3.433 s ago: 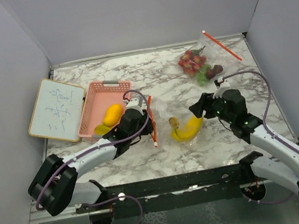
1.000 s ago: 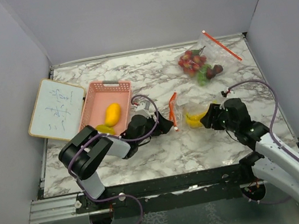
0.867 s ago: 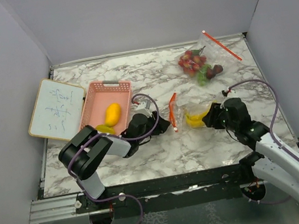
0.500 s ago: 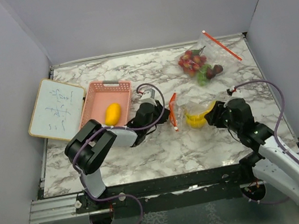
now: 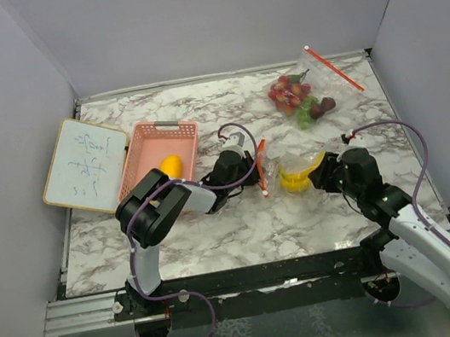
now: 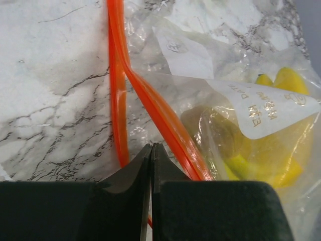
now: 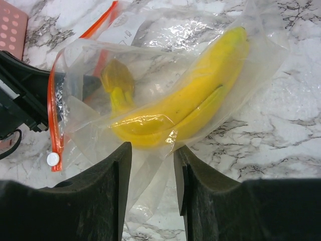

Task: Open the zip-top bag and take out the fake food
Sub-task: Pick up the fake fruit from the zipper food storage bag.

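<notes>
A clear zip-top bag (image 5: 287,165) with an orange zip strip (image 6: 150,105) lies mid-table. A yellow banana (image 5: 296,179) of fake food sits inside it. My left gripper (image 5: 255,169) is at the bag's left edge. In the left wrist view its jaws (image 6: 151,145) are pressed together, with an orange strip on either side of them, in the bag's mouth. My right gripper (image 5: 323,176) is at the bag's right end. Its jaws (image 7: 152,148) stand apart around a loose fold of bag film, just below the banana (image 7: 200,90). A white slider (image 7: 52,159) sits on the zip.
A second zip-top bag (image 5: 313,76) with red strawberries (image 5: 284,94) and dark pieces lies at the back right. A pink basket (image 5: 158,129) holding a yellow piece (image 5: 171,165) stands left of the left gripper. A whiteboard (image 5: 84,164) lies beyond it at the left edge.
My left gripper has moved right and further back to the bag's zip edge and gone into the bag's mouth with its jaws closed. The right jaws have narrowed a little around the bag's end.
</notes>
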You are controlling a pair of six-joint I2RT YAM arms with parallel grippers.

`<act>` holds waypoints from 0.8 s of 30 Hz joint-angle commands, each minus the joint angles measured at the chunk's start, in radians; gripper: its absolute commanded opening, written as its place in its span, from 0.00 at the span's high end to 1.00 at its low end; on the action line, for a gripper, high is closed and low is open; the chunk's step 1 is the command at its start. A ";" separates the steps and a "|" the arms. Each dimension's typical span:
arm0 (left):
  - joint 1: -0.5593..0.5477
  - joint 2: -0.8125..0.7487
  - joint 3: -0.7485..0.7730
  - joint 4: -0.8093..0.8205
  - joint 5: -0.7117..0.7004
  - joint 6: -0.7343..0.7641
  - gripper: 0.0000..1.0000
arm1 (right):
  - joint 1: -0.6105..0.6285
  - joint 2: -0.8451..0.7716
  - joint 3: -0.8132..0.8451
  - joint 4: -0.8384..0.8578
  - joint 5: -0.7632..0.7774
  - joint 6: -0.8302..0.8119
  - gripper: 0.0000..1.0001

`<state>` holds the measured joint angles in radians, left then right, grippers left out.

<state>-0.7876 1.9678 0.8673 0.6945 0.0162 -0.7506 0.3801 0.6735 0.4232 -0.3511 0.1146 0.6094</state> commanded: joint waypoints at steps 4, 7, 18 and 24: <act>-0.001 0.033 -0.019 0.218 0.136 -0.108 0.68 | 0.000 0.005 0.001 0.018 -0.005 0.008 0.61; -0.001 0.060 -0.020 0.279 0.169 -0.145 0.56 | 0.000 0.005 0.000 0.018 -0.007 0.007 0.61; -0.013 0.115 -0.015 0.381 0.222 -0.206 0.32 | 0.000 0.018 -0.017 0.035 -0.013 0.000 0.62; -0.014 0.084 -0.031 0.385 0.197 -0.200 0.32 | 0.000 0.023 -0.025 0.046 -0.018 -0.002 0.63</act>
<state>-0.7944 2.0796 0.8425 1.0458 0.2054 -0.9520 0.3801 0.6956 0.4145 -0.3393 0.1108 0.6090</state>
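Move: The bananas' brown stem end lies inside the bag, some 6 cm to the left gripper's right, about 1 cm farther out and slightly below it; the bag's orange zip mouth is right around the fingertips. The bananas' body is about 12 cm to its right and 2 cm back, and the red grapes lie roughly 20 cm ahead and 13 cm right. From the right gripper the stem end is about 7 cm left, 4 cm ahead and 6 cm below. Bring the left gripper about 4 cm to the right and a little up, easing back slightly, deeper into the zip mouth towards the bananas' stem end. As it goes, open the shut fingers to about two thirds between the zip lips, and turn the wrist some 20 degrees so that the tips lift and swing right. Keep the right gripper where it is at the bag. ##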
